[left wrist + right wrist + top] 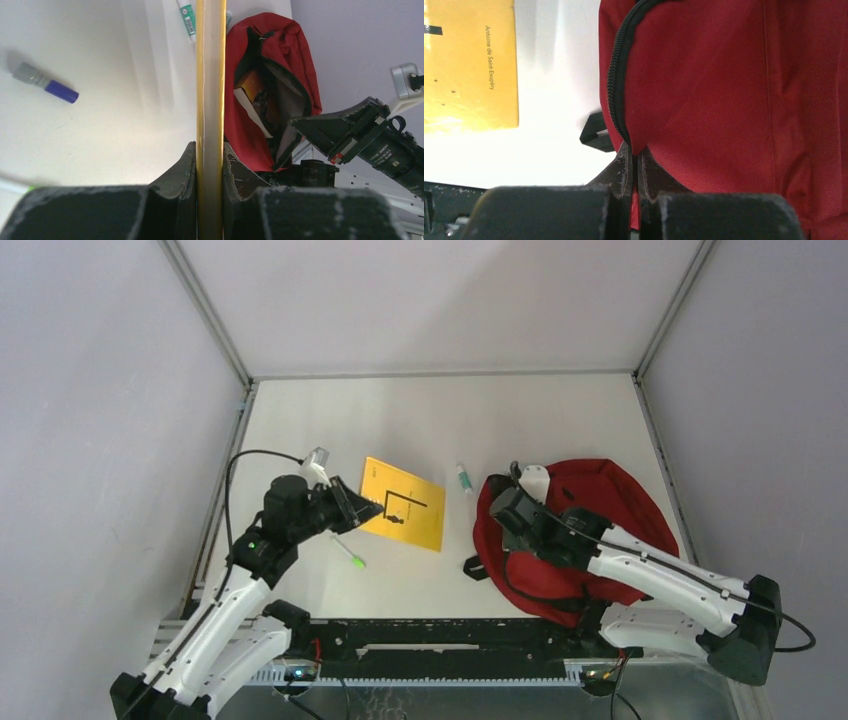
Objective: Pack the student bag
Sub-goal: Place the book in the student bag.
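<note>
The student bag (600, 502) is a red backpack lying at the right of the table. Its mouth gapes in the left wrist view, where the bag (285, 45) shows an orange item and white paper inside. My right gripper (506, 508) is at the bag's left rim. In its own view the right gripper (638, 162) is shut on the red fabric (724, 90) beside the black zipper. My left gripper (372, 508) is shut on a yellow book (408, 505), held well above the table. That book (210, 90) stands edge-on between the left gripper's (210, 162) fingers.
A green-and-white tube (464, 478) lies between book and bag. A green-tipped pen (351, 554) rests near the left arm. A blue marker (47, 84) lies on the table. A black buckle (477, 567) sticks out at the bag's lower left.
</note>
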`<state>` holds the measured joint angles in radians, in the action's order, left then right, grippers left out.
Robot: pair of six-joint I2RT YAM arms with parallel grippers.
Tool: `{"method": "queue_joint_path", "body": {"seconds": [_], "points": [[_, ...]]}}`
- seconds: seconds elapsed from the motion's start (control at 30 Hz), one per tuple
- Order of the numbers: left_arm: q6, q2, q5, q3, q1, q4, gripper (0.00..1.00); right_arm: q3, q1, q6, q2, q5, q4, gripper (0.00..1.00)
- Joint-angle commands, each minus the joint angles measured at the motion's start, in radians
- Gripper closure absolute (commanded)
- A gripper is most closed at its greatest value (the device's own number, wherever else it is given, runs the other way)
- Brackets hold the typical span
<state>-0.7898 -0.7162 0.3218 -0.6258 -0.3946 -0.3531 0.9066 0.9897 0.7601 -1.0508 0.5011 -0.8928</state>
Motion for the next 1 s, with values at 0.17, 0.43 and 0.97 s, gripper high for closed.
{"method": "queue_joint_path", "body": {"seconds": [0.17, 0.43, 0.97], "points": [[-0.173, -0.008, -0.028, 0.012, -0.191, 0.311, 1.0, 0.035, -0.396, -0.181, 0.22, -0.552, 0.125, 1.0], [-0.455, -0.101, -0.244, 0.149, -0.406, 0.723, 1.0, 0.034, -0.628, -0.168, 0.269, -0.761, 0.122, 1.0], [-0.642, -0.662, -0.492, 0.004, -0.602, 1.193, 1.0, 0.026, -0.635, -0.105, 0.287, -0.774, 0.198, 1.0]]}}
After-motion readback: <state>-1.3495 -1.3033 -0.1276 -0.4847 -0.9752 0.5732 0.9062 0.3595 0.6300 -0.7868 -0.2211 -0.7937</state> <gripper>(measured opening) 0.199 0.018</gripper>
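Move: The left gripper already holds the yellow book by its edge; the bag's mouth lies about 26 cm to its right, 2 cm farther out and some 13 cm lower. The near glue stick lies 17 cm right, 9 cm ahead, and the black strap loop 21 cm right, 9 cm back, both about 18 cm below. From the right gripper, already pinching the flap, the mouth is 4 cm ahead, 2 cm left, 6 cm below. Sweep the left gripper about 17 cm to the right towards the bag's mouth, sinking some 4 cm late on, and keep the book gripped while rolling its right side up about 20 degrees. Meanwhile keep the right fingers shut on the flap, lift it roughly 7 cm with a slight shift right, and roll so the fingertips point more to the left. ##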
